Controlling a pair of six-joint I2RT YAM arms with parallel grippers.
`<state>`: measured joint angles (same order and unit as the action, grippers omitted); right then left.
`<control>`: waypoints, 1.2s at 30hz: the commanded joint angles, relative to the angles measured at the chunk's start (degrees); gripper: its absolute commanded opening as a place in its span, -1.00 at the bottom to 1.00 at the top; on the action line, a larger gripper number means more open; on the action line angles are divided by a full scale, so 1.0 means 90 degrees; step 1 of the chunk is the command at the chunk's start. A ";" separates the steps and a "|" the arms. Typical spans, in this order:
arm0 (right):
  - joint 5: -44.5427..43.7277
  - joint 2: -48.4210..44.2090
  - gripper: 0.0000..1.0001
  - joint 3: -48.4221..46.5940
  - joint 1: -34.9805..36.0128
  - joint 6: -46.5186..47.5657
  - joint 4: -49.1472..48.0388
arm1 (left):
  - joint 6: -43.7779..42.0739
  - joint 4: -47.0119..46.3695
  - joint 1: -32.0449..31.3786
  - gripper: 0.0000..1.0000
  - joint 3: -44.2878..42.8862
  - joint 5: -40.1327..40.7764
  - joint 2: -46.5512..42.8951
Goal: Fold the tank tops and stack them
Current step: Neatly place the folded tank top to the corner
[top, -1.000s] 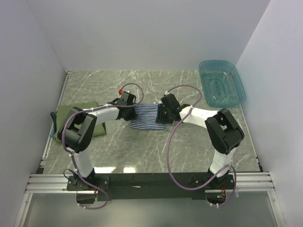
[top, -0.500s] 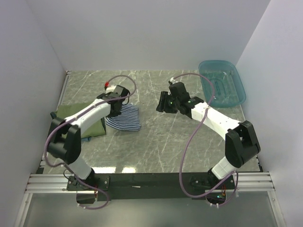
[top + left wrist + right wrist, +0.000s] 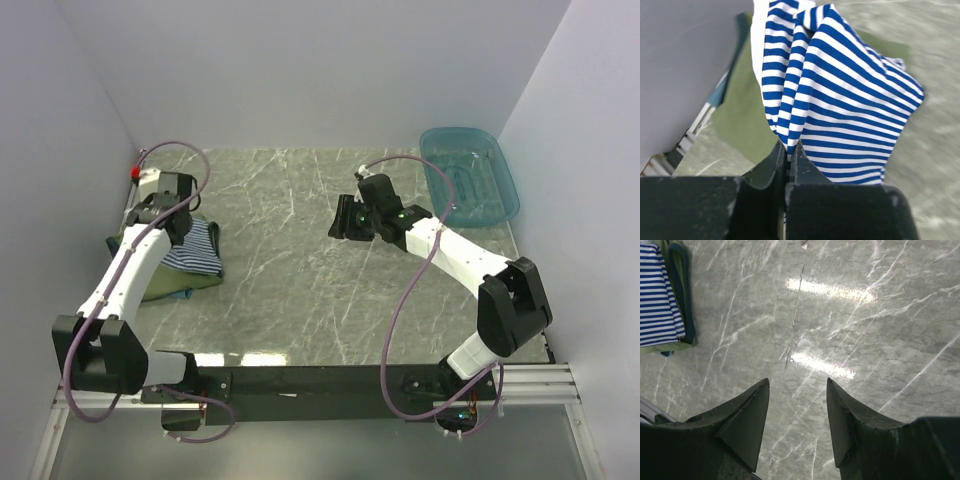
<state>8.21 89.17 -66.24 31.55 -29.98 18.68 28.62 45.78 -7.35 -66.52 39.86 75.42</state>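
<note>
My left gripper [image 3: 180,226] is shut on one edge of the navy-and-white striped tank top [image 3: 196,250] at the table's far left. In the left wrist view the striped tank top [image 3: 840,90] hangs from the pinched fingers [image 3: 775,160] and drapes over the olive-green tank top [image 3: 737,117]. The olive-green tank top [image 3: 165,283] lies flat under it, with a teal-blue edge [image 3: 112,246] of another tank top showing beneath. My right gripper [image 3: 340,220] hovers open over the bare middle of the table, holding nothing. In its wrist view the right gripper [image 3: 797,385] is well apart from the striped tank top [image 3: 657,295].
A teal plastic basket [image 3: 470,176] stands at the back right corner. The white side wall [image 3: 685,65] and a metal rail run close along the left of the tank tops. Marble tabletop [image 3: 300,290] lies between the two arms.
My left arm swung left, carrying the striped tank top from the table's middle onto the olive-green one. My right gripper let go of it, opened and rose over the table's middle.
</note>
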 commanded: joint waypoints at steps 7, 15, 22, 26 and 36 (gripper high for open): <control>0.0045 0.0064 0.13 0.0142 -0.0010 0.0089 -0.0122 | 0.0189 -0.0799 0.1665 0.39 0.0731 -0.0550 0.0371; -0.0208 -0.0336 0.26 0.0436 -0.0019 0.0011 -0.0210 | 0.0140 -0.1297 0.1892 0.99 0.0419 -0.2218 -0.0634; -0.0638 -0.1127 0.54 0.0884 -0.0097 -0.0155 -0.0249 | 0.0383 -0.1707 0.0332 0.99 0.0662 -0.3375 -0.1523; -0.0902 -0.1781 0.64 0.1275 -0.0107 -0.0321 -0.0288 | 0.0978 -0.2205 -0.1338 0.99 0.1091 -0.3267 -0.1856; -0.1692 -0.4368 0.78 0.2847 -0.0088 -0.0692 -0.0162 | 0.1546 -0.3338 -0.4453 0.99 0.2019 -0.2740 -0.1769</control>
<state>-2.42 56.12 -43.09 30.87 -34.50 17.21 39.81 21.80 -43.20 -50.22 13.50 59.77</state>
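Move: The left hand still grips the left end of the striped tank top, whose hanging middle lies about 8 cm to its right, 1 cm ahead and 11 cm below. The stack's middle, green tank top uppermost, is some 4 cm right, 2 cm ahead and 16 cm below it. From the empty right hand that stack lies roughly 37 cm left, 2 cm back and 12 cm below. The left hand lowers the striped top about 7 cm leftward, releases, swings right 35 cm; the right withdraws. ##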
